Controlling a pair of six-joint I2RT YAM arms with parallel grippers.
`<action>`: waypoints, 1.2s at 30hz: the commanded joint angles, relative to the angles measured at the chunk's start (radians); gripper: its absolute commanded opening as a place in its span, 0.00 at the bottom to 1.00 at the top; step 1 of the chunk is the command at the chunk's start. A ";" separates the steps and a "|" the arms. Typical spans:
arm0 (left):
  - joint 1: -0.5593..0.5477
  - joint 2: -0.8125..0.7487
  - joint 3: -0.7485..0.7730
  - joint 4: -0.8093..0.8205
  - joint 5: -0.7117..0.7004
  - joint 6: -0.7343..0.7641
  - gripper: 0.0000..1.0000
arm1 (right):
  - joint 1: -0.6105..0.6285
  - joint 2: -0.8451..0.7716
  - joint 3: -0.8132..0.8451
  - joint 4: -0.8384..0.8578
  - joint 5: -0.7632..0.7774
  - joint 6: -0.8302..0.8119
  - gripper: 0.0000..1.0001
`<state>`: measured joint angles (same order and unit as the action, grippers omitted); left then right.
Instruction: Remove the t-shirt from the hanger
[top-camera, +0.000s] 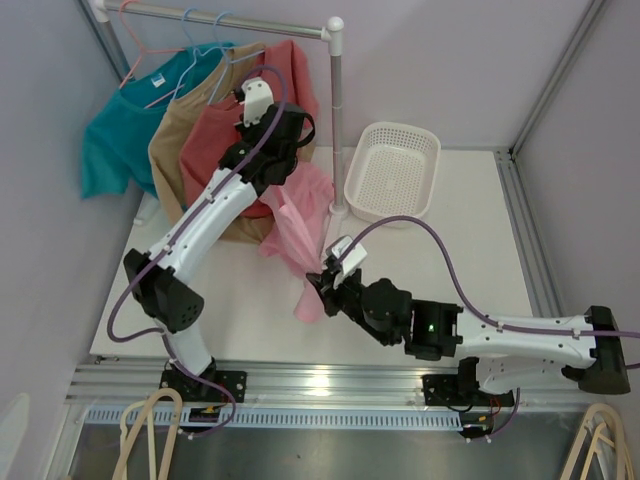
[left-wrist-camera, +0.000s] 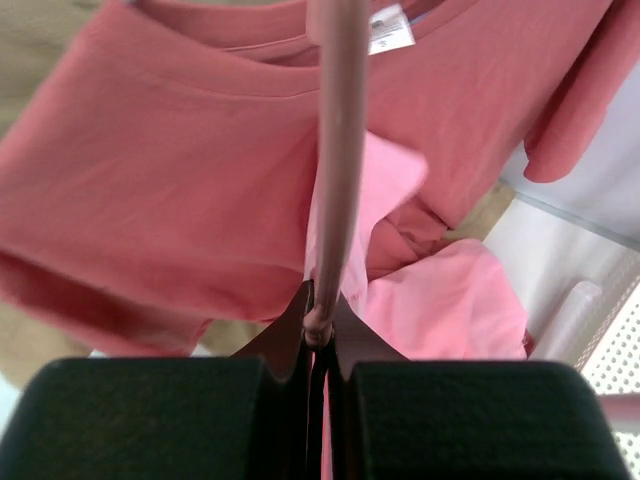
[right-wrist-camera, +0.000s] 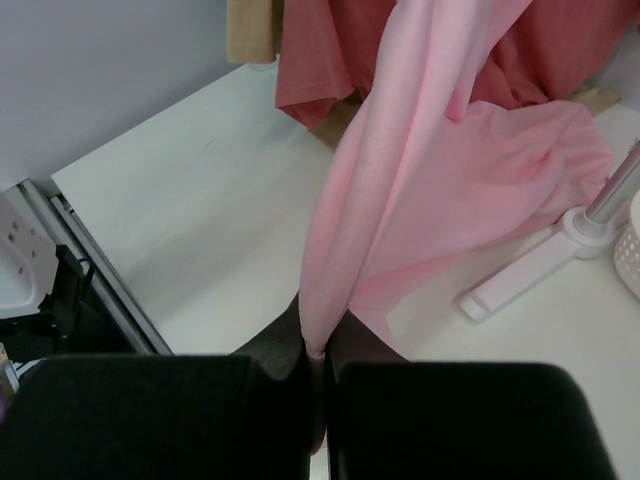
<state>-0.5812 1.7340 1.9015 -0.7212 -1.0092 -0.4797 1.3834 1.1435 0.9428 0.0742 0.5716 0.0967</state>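
Observation:
A pale pink t-shirt (top-camera: 300, 225) hangs in a long fold from in front of the clothes rack down to the table. My left gripper (top-camera: 275, 175) is up by the rack, shut on the thin pink hanger (left-wrist-camera: 335, 150), whose bar runs up from the jaws (left-wrist-camera: 318, 335). The pink t-shirt (left-wrist-camera: 450, 300) drapes behind the hanger. My right gripper (top-camera: 318, 285) is well above the table, shut on the bottom fold of the pink t-shirt (right-wrist-camera: 400, 170), with the cloth pinched between its jaws (right-wrist-camera: 318, 350). The hanger is hidden in the top view.
A red t-shirt (top-camera: 215, 140), a tan one (top-camera: 175, 150) and a teal one (top-camera: 125, 120) hang on the rack rail. The rack's upright pole (top-camera: 335, 120) and foot (right-wrist-camera: 530, 270) stand beside a white basket (top-camera: 392, 170). Spare hangers (top-camera: 150, 430) lie below the table edge.

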 joint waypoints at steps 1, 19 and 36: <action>0.030 0.056 0.112 0.022 0.013 0.033 0.01 | 0.063 -0.050 -0.030 -0.027 0.103 0.047 0.00; 0.038 -0.077 0.244 -0.253 0.372 -0.013 0.01 | -0.102 0.068 -0.093 0.095 0.047 0.117 0.00; 0.108 -0.519 -0.009 -0.290 0.958 0.149 0.01 | -0.357 0.190 0.191 -0.022 -0.107 0.075 0.00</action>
<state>-0.5278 1.2476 1.9053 -1.0691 -0.2035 -0.4129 1.0180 1.3949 1.1320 0.0685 0.4755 0.1570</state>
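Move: Left gripper already holds the pink hanger; the pink t-shirt's middle hangs roughly 10 cm to its right, level in reach and some 18 cm below. The red t-shirt is about 12 cm straight ahead and 5 cm lower, the rail post's base 14 cm ahead, 23 cm right and 33 cm down. From the right gripper, already pinching the pink shirt, its middle lies about 25 cm ahead, 5 cm left and 13 cm below; the post's base about 41 cm ahead, 8 cm right, 27 cm down. Keep both grippers shut and draw hanger and shirt apart. Ease the left gripper slightly forward, lift it, then sweep it back almost 20 cm and up, away from the red shirt, turning about 40 degrees clockwise. Meanwhile pull the right gripper's pinched cloth down some 8 cm, then carry it forward about 15 cm and back up towards the post. ##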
